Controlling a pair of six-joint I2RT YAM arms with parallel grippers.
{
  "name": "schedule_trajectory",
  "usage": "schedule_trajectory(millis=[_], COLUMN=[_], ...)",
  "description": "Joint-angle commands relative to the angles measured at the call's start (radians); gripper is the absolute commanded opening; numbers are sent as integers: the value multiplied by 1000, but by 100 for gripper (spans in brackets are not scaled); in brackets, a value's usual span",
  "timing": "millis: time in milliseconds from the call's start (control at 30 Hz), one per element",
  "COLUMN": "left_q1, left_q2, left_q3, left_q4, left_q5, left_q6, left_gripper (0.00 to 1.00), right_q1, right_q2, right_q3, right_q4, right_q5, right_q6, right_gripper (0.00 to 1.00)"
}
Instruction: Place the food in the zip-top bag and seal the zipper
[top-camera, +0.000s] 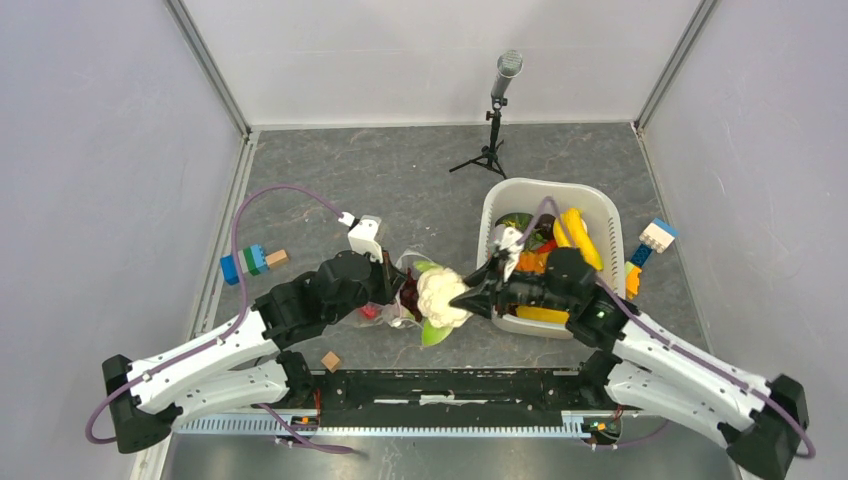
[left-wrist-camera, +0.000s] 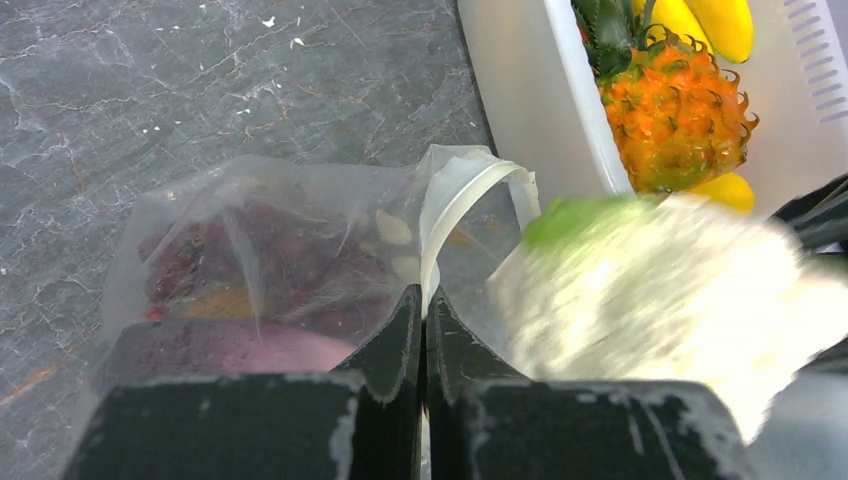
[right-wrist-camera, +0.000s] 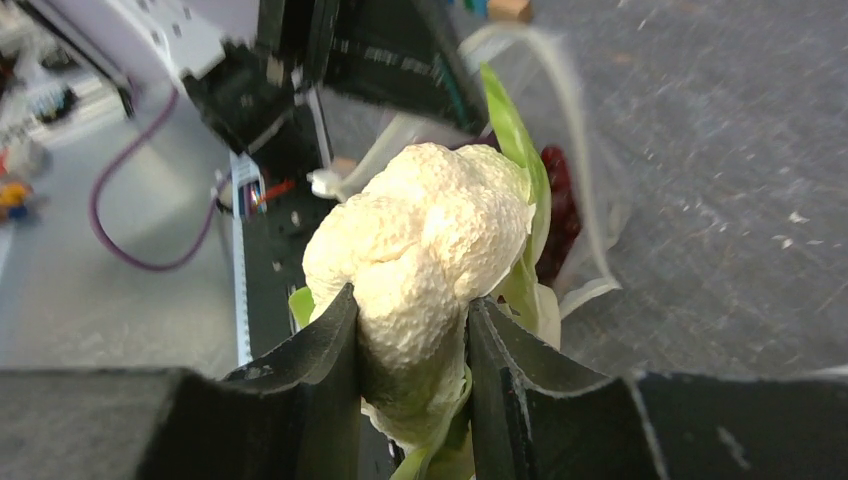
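My right gripper (right-wrist-camera: 412, 305) is shut on the white cauliflower (right-wrist-camera: 432, 235) with green leaves and holds it at the mouth of the zip-top bag (left-wrist-camera: 260, 260). From above the cauliflower (top-camera: 441, 293) sits between both grippers. My left gripper (left-wrist-camera: 423, 305) is shut on the bag's white zipper strip (left-wrist-camera: 462, 195) and holds the mouth open. Dark purple food (left-wrist-camera: 230, 345) lies inside the bag. The right gripper (top-camera: 468, 297) is just right of the bag (top-camera: 408, 292); the left gripper (top-camera: 395, 285) is at its left.
A white basket (top-camera: 601, 215) at the right holds bananas (top-camera: 578, 235), a pineapple (left-wrist-camera: 672, 110) and other pieces. Building blocks lie at the left (top-camera: 252, 262) and right (top-camera: 655, 238). A small wooden cube (top-camera: 330, 361) lies near the front rail. A microphone stand (top-camera: 492, 130) is at the back.
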Motion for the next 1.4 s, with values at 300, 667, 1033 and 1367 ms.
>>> schedule_trajectory(millis=[300,667,1033,1367], left_q1=[4,4,5,4], left_q2=[-17,38,19,12], left_q3=[29,80,113,88], left_q4=[32,55,58,86], left_q5=[71,196,222,249], left_q6=[42,72,56,19], left_gripper=[3,2,2,2], right_q1=[187,280,312,322], right_q2=[226,368,406,535], right_q3=[121,195,58,4], right_q4=[11,58,357,663], right_q5=[422,324,418,617], right_q6=[-307,-229,-300,-243], right_gripper=[10,13,13,20])
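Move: The right hand holds the cauliflower; the open bag mouth it is going to lies about 8 cm to its left, roughly 1 cm ahead and 8 cm lower. The grapes in the bag sit 11 cm to that hand's left, level with it, some 11 cm below. The basket's middle is about 18 cm right, 5 ahead and 14 below. From the left hand, pinching the rim, the mouth's middle is about 5 cm right, 1 back and 4 below. Right hand, still gripping the cauliflower, pushes about 7 cm left, 7 down, 4 forward, into the left-pinched bag. ##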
